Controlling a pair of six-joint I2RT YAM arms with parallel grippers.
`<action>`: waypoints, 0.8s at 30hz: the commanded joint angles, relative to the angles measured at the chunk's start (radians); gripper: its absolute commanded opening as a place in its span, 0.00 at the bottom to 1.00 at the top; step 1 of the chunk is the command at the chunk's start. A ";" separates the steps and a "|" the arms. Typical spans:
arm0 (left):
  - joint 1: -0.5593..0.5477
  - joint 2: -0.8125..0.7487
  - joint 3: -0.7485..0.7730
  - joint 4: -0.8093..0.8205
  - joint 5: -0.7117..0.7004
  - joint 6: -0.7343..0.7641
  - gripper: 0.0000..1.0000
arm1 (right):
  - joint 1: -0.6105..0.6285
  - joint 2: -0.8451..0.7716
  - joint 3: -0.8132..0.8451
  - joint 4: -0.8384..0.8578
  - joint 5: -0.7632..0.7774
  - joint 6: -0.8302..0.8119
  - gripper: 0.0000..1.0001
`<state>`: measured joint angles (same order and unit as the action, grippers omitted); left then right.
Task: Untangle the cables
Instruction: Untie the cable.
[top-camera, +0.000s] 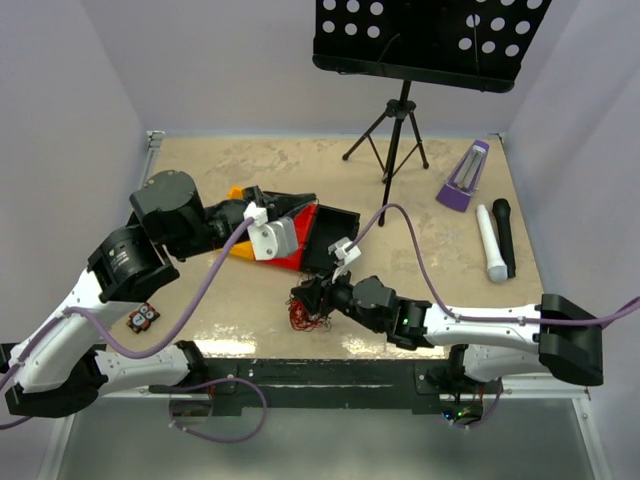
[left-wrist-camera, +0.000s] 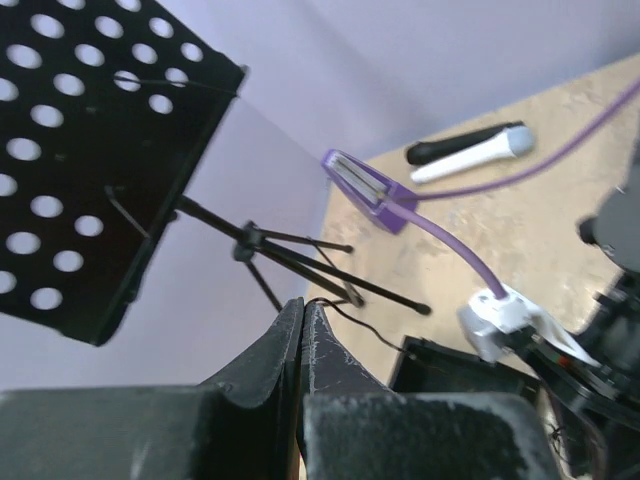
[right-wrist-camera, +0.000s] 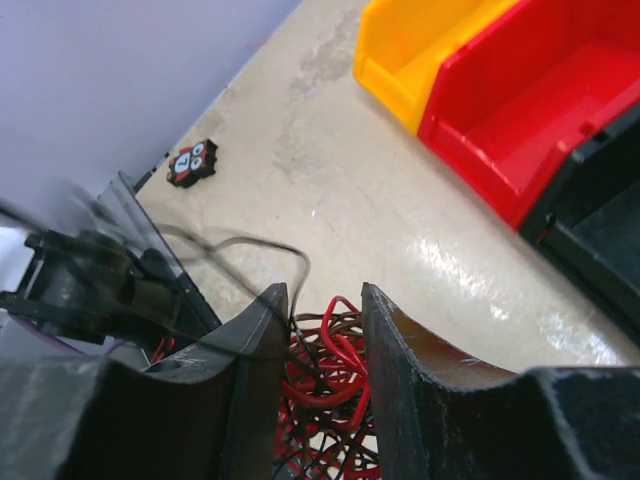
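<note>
The cables lie as one tangle of thin red and dark wires near the table's front edge. My right gripper hovers above it. In the right wrist view its jaws stand partly closed, with red and dark loops of the cables seen through the gap on the table below. One dark strand arcs away to the left. My left gripper hangs raised over the bins. Its fingers are pressed together on a single dark cable, which runs off to the right.
Yellow, red and black bins sit side by side mid-table. A music stand is at the back. A purple metronome and two microphones lie at the right. A small owl-faced item lies front left.
</note>
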<state>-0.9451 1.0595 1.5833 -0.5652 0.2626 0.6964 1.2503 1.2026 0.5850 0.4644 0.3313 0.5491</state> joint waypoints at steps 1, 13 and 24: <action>0.005 0.003 0.124 0.223 -0.101 0.003 0.00 | 0.014 0.026 -0.072 0.043 0.003 0.077 0.40; 0.005 0.030 0.262 0.604 -0.195 0.118 0.00 | 0.021 0.097 -0.188 0.075 0.023 0.183 0.39; 0.005 0.008 0.270 0.432 -0.108 0.148 0.00 | 0.044 0.117 -0.100 -0.027 0.054 0.187 0.71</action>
<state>-0.9447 1.1587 1.8015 -0.3313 0.1265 0.8295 1.2709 1.3304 0.4759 0.7277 0.3595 0.7601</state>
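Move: The red-black tangle sits at the right hand's half-open fingertips, its middle about 5 cm below and 1 cm back. The black bin stands some 13 cm ahead and 5 cm to the right of this hand, the red bin about 14 cm ahead and 4 cm to its left, both roughly 14 cm lower. From the left hand, which already holds a cable end, the tangle hangs about 32 cm below, 2 cm back and 1 cm left. Upward, quickly at first and then slower, the left hand draws its pinched cable end about 12 cm away from the tangle, drifting slightly forward as its fingers tilt up some 25 degrees. The right hand dips about 3 cm around the tangle, rises a little, then sinks again, rolling slightly; late on, its fingers spread to about two-thirds open around the bunch. ##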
